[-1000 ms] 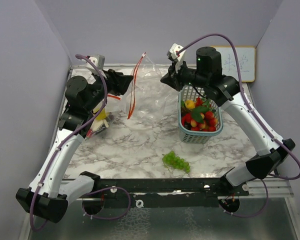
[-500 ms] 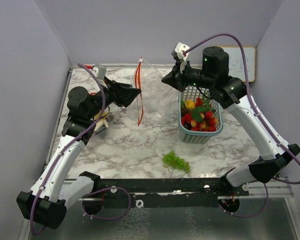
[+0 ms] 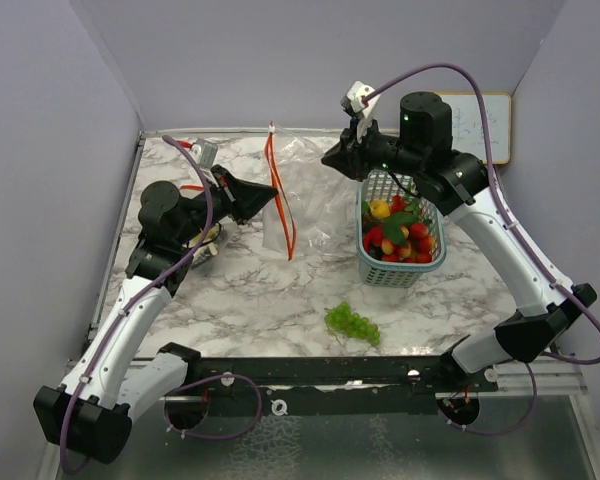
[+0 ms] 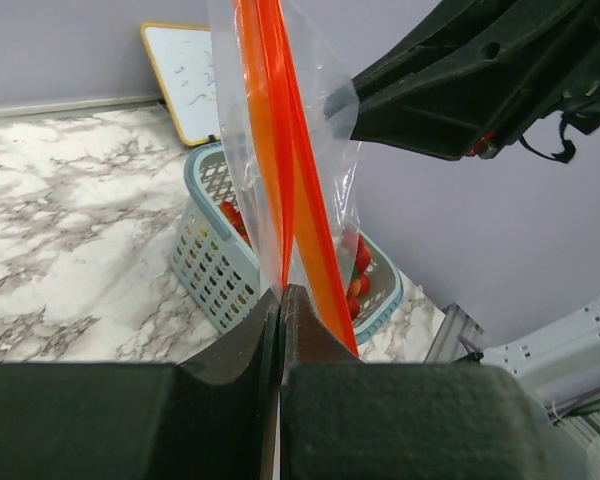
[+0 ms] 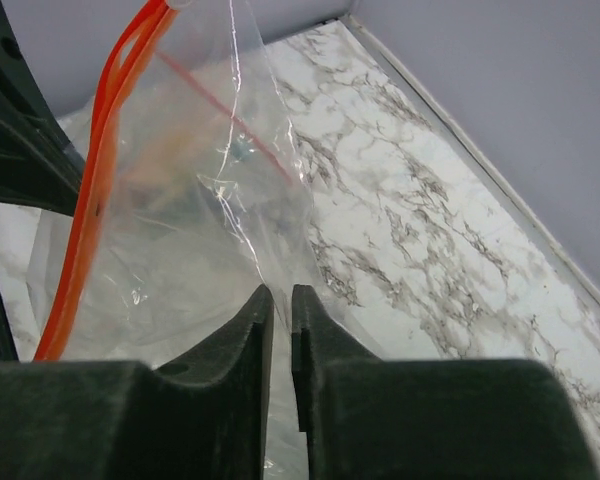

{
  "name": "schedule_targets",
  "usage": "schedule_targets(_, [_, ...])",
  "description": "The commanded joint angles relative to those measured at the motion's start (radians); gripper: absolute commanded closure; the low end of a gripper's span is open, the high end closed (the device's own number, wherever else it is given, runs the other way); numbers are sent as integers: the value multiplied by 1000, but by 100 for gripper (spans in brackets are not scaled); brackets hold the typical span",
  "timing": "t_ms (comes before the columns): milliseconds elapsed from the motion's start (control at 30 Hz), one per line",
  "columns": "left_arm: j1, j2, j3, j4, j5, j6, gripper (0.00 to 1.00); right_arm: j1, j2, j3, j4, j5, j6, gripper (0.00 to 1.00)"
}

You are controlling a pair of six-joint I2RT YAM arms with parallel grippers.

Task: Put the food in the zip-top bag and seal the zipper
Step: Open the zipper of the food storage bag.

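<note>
The zip-top bag (image 3: 315,195) (image 5: 180,230) hangs crinkled above the table's back middle, between my two grippers. Its orange-red zipper (image 3: 289,235) (image 4: 280,150) (image 5: 90,220) runs almost vertically. My left gripper (image 3: 272,197) (image 4: 281,292) is shut on the bag's film right beside the zipper. At the bag's other side, the jaws of my right gripper (image 3: 327,160) (image 5: 281,290) stand a narrow slit apart, with film running down into the gap. Food (image 3: 395,235) (image 4: 358,265) fills the teal basket. A green grape bunch (image 3: 352,322) lies on the table in front.
The teal mesh basket (image 3: 400,278) (image 4: 215,280) stands right of the bag, under the right arm. A small whiteboard (image 3: 475,125) (image 4: 185,80) leans on the back right wall. A few small pieces (image 3: 205,240) lie under the left arm by the left wall.
The left gripper moved right to the zipper and shut on the bag's edge. The bag swung upright, and the right jaws parted slightly.
</note>
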Motion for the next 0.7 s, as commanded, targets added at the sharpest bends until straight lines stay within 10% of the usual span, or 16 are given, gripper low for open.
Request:
schedule_targets(0, [5, 1, 93, -218, -173, 108, 100, -2, 36, 77, -19, 121, 24, 76])
schedule_targets(233, [5, 18, 112, -249, -283, 83, 100, 32, 47, -14, 166, -217, 204, 50])
schedule_targets(667, [5, 37, 106, -199, -270, 42, 100, 127, 127, -169, 383, -145, 354, 35])
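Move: The left fingers already pinch the orange zipper strip, its middle about 2 cm below them. From the right fingers, which still hold the clear film, that middle lies some 11 cm to the left, 5 cm back and 3 cm lower. The fruit basket's middle is roughly 13 cm ahead, 22 cm to the right and 22 cm below the right hand, the grapes about 10 cm back, 8 cm right and 26 cm below. The right hand spreads its fingers wide and lets the film go, then after a tiny reach forward sweeps about 10 cm left and back while sinking some 5 cm, tipping down and turning counter-clockwise, so that its open fingers come up to the zipper just under and nearer than the left fingertips. Meanwhile the left hand keeps its shut pinch on the zipper and carries it about 5 cm forward and left, sinking a little and turning some 15 degrees counter-clockwise. ##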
